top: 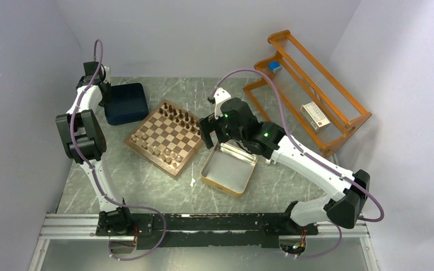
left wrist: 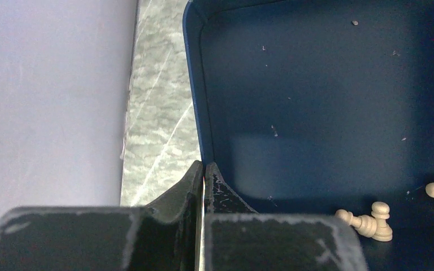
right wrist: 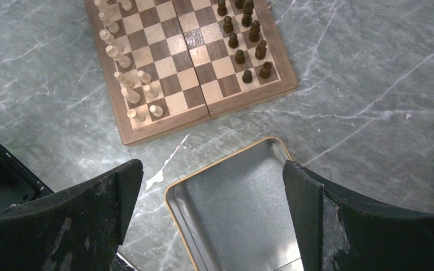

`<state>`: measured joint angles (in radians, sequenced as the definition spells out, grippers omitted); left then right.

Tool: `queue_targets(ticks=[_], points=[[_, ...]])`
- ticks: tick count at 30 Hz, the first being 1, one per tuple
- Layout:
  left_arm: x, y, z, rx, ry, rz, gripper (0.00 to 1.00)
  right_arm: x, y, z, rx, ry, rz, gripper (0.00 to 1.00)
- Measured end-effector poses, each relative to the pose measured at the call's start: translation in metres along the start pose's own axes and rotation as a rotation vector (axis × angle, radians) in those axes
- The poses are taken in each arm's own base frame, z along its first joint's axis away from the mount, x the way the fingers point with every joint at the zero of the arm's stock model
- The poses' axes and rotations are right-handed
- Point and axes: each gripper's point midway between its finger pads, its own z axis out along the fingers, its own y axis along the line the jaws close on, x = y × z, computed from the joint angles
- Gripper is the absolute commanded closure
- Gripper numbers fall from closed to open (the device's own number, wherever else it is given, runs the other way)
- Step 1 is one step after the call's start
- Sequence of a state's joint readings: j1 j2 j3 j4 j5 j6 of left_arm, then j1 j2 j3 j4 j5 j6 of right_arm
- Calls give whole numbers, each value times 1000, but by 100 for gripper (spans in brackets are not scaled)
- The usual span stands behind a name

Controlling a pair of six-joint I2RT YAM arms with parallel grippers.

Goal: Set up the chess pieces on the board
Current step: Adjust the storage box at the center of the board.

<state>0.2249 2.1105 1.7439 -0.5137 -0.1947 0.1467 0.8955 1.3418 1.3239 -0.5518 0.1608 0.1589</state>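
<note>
The board (top: 148, 156) lies at mid-table, with dark chess pieces (top: 178, 116) lined along its far side and pale ones (top: 153, 148) along its near side. The right wrist view shows the board's rim (right wrist: 248, 101), dark men (right wrist: 248, 51) and pale men (right wrist: 125, 79). Three more pale pieces (left wrist: 369, 222) lie inside the navy tray (left wrist: 316, 113). My left gripper (left wrist: 203, 166) is shut on nothing, just above that tray's left wall. My right gripper (right wrist: 212, 186) hangs open over the silver tin (right wrist: 243, 209), holding nothing.
The navy tray (top: 129, 105) sits at the far left beside the board, close to the left wall. The gold-rimmed tin (top: 228, 169) lies right of the board. An orange wire rack (top: 311, 90) with small boxes stands at the far right. A white smear (right wrist: 157, 176) marks the table.
</note>
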Motion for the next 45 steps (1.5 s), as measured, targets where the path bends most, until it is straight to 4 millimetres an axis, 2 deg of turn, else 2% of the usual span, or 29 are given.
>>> queue_targets(ticks=[7,8,9,11,12,17,20,21,23,25,27,32,36,39,45], points=[[-10,-6,11,93,-48,103,95,-4,1,7,1,6,-9,0],[-11,-8,13,102,-53,113,93,-4,1,8,1,7,-9,0],[-12,-8,15,106,-55,116,87,-4,2,8,2,7,-10,0],[-14,-8,19,101,-63,114,66,-6,2,9,1,6,-11,0],[-14,-7,20,93,-65,109,61,-7,2,9,1,4,-11,0],[-32,5,16,26,-110,42,57,-13,3,9,0,-8,-12,0],[-44,13,12,-17,-135,-30,63,-15,3,9,-1,-10,-12,0],[-48,13,10,-22,-144,-62,62,-14,3,9,-2,-9,-13,0],[-53,12,8,-20,-155,-132,52,-14,3,10,-1,-6,-13,0],[-56,10,4,-18,-158,-217,50,-13,4,11,-5,-3,-13,0],[-53,7,0,-11,-141,-301,47,-13,4,11,-7,-3,-12,0],[-42,-5,-21,-2,-88,-511,50,-13,5,11,-12,-3,-3,0],[-29,-20,-40,-10,-30,-693,45,-13,6,10,-14,-4,4,0],[-19,-32,-46,-11,35,-805,42,-14,6,9,-15,-8,8,0],[6,-54,-57,-45,168,-960,43,-17,5,2,-16,-20,15,0]])
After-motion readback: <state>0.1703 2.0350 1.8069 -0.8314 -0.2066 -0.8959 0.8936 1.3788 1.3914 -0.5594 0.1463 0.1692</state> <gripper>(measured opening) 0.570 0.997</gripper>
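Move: My left fingers are already shut on the left wall of the navy storage box, whose middle lies about 10 cm to their right, some 2 cm ahead and 3 cm lower. The loose light chess pieces in it lie roughly 13 cm to my right and 6 cm back; the chess board's middle is about 28 cm right and 16 cm back. From my right hand, the navy box is some 43 cm left, 22 cm ahead and well below. Still pinching the navy box's wall, my left hand eases about 2.5 cm farther forward with a slight clockwise turn, then opens to roughly half and lifts clear, up and a little forward-left. From there I swing it back and right, about 10 cm in over the box towards the loose pieces, turning counter-clockwise some 50 degrees and rolling its left side down. ##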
